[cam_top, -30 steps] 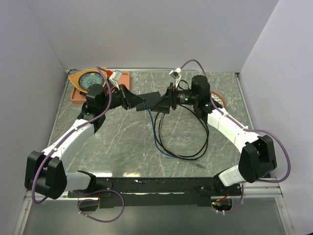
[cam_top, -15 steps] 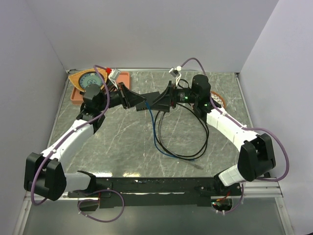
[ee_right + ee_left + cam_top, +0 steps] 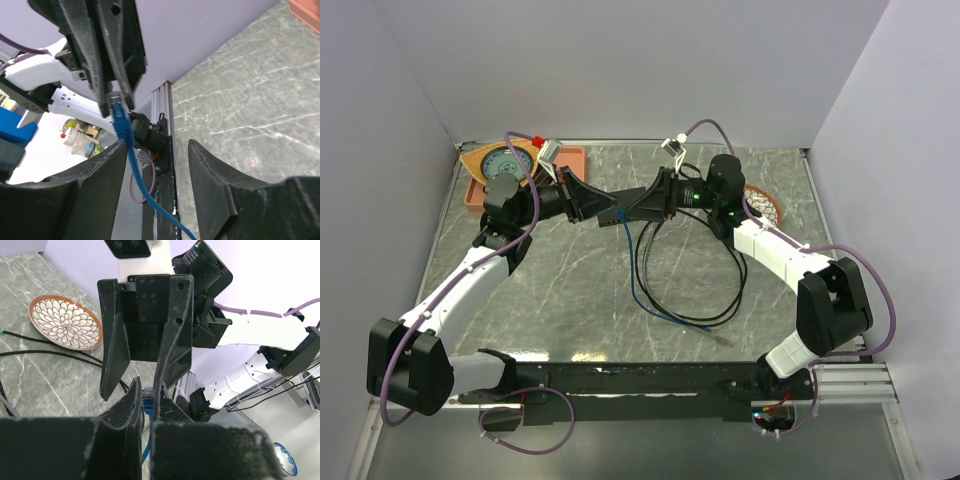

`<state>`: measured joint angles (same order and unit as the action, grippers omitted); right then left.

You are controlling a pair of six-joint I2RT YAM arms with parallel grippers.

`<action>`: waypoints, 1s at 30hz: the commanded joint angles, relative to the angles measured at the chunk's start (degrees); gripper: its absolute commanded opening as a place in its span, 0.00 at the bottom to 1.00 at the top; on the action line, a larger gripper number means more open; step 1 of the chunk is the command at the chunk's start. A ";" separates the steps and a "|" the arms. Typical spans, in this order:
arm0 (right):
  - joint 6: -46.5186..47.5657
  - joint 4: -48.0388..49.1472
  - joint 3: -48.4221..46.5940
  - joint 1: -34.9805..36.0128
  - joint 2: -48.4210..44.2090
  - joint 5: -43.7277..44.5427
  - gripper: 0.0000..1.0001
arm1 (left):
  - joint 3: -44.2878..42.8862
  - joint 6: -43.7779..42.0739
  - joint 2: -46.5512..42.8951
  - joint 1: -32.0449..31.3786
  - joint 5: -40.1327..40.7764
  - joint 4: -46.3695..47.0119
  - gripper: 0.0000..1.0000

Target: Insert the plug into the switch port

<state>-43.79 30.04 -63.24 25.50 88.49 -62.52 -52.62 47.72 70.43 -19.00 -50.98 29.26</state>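
My left gripper point(image 3: 147, 385) is shut on the blue plug point(image 3: 147, 395), whose cable end sticks out past its fingertips. The blue cable point(image 3: 632, 265) hangs from the plug to the table. The two grippers meet nose to nose above the middle of the table, the left gripper point(image 3: 608, 212) facing the right gripper point(image 3: 632, 212). My right gripper point(image 3: 157, 145) is open. Its fingers point(image 3: 172, 335) stand either side of the plug point(image 3: 118, 116), and the cable runs close along one of them. No switch port shows in any view.
A black cable point(image 3: 720, 290) loops on the marble table under the grippers. A brown-rimmed patterned plate point(image 3: 765, 205) lies at the right rear. An orange tray point(image 3: 480, 190) with a blue patterned dish point(image 3: 505, 162) sits at the left rear corner.
The right gripper has moved left toward the left gripper and its jaws have narrowed around the plug end. The left gripper has kept its hold on the plug.
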 commanded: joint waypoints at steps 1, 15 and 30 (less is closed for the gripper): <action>-1.39 5.47 -0.48 0.78 -0.42 -1.55 0.59 | -1.17 -0.26 -1.26 -0.16 0.09 1.68 0.01; -1.12 4.15 -0.21 3.24 -0.86 -1.82 0.44 | -1.26 -0.35 -0.21 -0.16 0.80 1.15 0.01; -3.67 4.68 -0.04 3.16 -2.00 0.56 0.27 | -0.55 -1.41 -1.09 -0.16 1.23 -0.43 0.01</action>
<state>-47.22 32.60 -62.94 28.42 88.49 -63.00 -52.62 47.24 70.43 -19.00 -49.69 27.83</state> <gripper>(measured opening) 0.281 0.069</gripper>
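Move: Just off the right fingertips, about 2 cm back, 2 cm left and 2 cm above their midpoint, is the blue plug. The left hand still pinches its head, with the plug's middle roughly 1 cm to that hand's right and 2 cm below its finger point. From the right hand, the switch lies about 15 cm ahead, 3 cm left and 28 cm below; the black cable coil is some 2 cm ahead, 14 cm right and 30 cm below. Drawing back about 2 cm and edging 1.5 cm left, the right hand brings its parted fingers around the plug's tail end, just below the left fingertips, turning slightly counter-clockwise. It then stays there while the fingers close from over half open to about a quarter. The left hand holds still, keeping its pinch on the plug's head. ##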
